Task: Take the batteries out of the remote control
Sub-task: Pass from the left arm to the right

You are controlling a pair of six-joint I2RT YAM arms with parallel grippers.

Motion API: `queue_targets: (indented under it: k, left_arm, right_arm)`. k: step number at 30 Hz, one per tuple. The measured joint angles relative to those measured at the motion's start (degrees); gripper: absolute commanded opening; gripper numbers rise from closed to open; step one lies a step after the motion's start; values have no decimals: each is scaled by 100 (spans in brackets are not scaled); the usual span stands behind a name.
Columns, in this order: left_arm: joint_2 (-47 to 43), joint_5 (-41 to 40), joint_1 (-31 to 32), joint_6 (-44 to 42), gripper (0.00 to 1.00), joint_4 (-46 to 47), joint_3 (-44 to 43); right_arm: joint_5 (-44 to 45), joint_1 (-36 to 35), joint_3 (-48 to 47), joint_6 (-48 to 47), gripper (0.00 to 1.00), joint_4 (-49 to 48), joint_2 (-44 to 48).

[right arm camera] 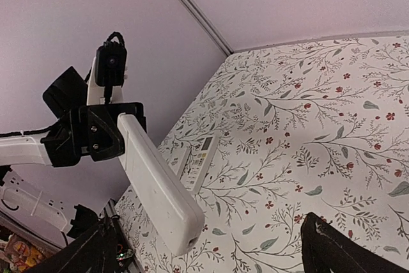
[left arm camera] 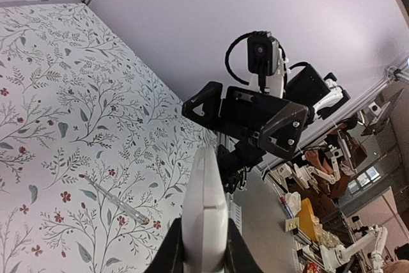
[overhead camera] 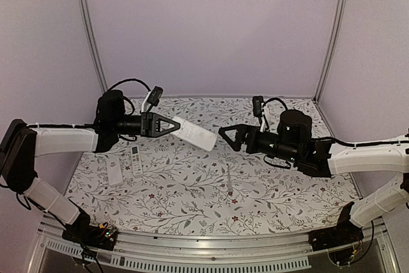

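My left gripper [overhead camera: 172, 125] is shut on one end of a white remote control [overhead camera: 195, 134] and holds it in the air over the table's middle, its free end pointing right. In the left wrist view the remote [left arm camera: 204, 209] stands edge-on between the two fingers of that gripper [left arm camera: 203, 257]. My right gripper [overhead camera: 227, 137] is open, just right of the remote's free end and apart from it. From the right wrist the remote's plain back [right arm camera: 156, 180] shows, with the right gripper [right arm camera: 208, 231] wide around its tip. The batteries are hidden.
Two more white remotes [overhead camera: 136, 158] [overhead camera: 114, 174] lie on the flowered tablecloth at the left; both show in the right wrist view [right arm camera: 202, 158]. A thin clear stick tool [overhead camera: 229, 179] [left arm camera: 115, 200] lies near the table's middle. Purple walls close the back and sides.
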State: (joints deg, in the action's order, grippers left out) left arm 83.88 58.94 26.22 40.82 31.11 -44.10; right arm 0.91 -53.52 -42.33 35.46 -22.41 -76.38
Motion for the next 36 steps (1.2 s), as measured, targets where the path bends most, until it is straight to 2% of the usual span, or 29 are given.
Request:
queue_targets:
  k: [5,12,23,36]
  left_arm:
    - [0,151,0,238,0,407,151]
    - [0,319,20,409,0,726,164]
    - [13,507,177,520,0,898,162]
    - [101,544,264,603,0,986,162]
  right_arm:
    - [-752,-9,-9,310,93,-874,-334]
    - [-1370,-9,-170,424,80,-1257,-826]
    - [-2050,-61,-640,269,59,-1235,-1239]
    - [-2503,-162,-874,212,26,-1176,-1488]
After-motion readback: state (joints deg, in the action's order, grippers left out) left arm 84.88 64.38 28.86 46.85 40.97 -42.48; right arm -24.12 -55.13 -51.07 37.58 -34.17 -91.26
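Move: The remote control is still held in the left fingers, its free end reaching across; its middle lies about 13 cm to the right hand's left and 2 cm ahead, level with it. The screwdriver lies on the table roughly 22 cm below the right hand, 4 cm back and 1 cm right. From the left hand, the open right gripper is some 20 cm right and 5 cm back, about level; the keypad remote is about 19 cm left, 4 cm ahead and 23 cm below. The right hand carries its wide-open fingers about 9 cm left and some 4 cm back towards the free end of the remote control, turning about 25 degrees counter-clockwise, while its fingers close to about a third open, straddling that end without a clear sign yet of a squeeze. The left hand keeps its pinch on the other end, easing about 3 cm back and slightly up and right as it turns a little clockwise, holding the remote control out to the incoming fingers. ##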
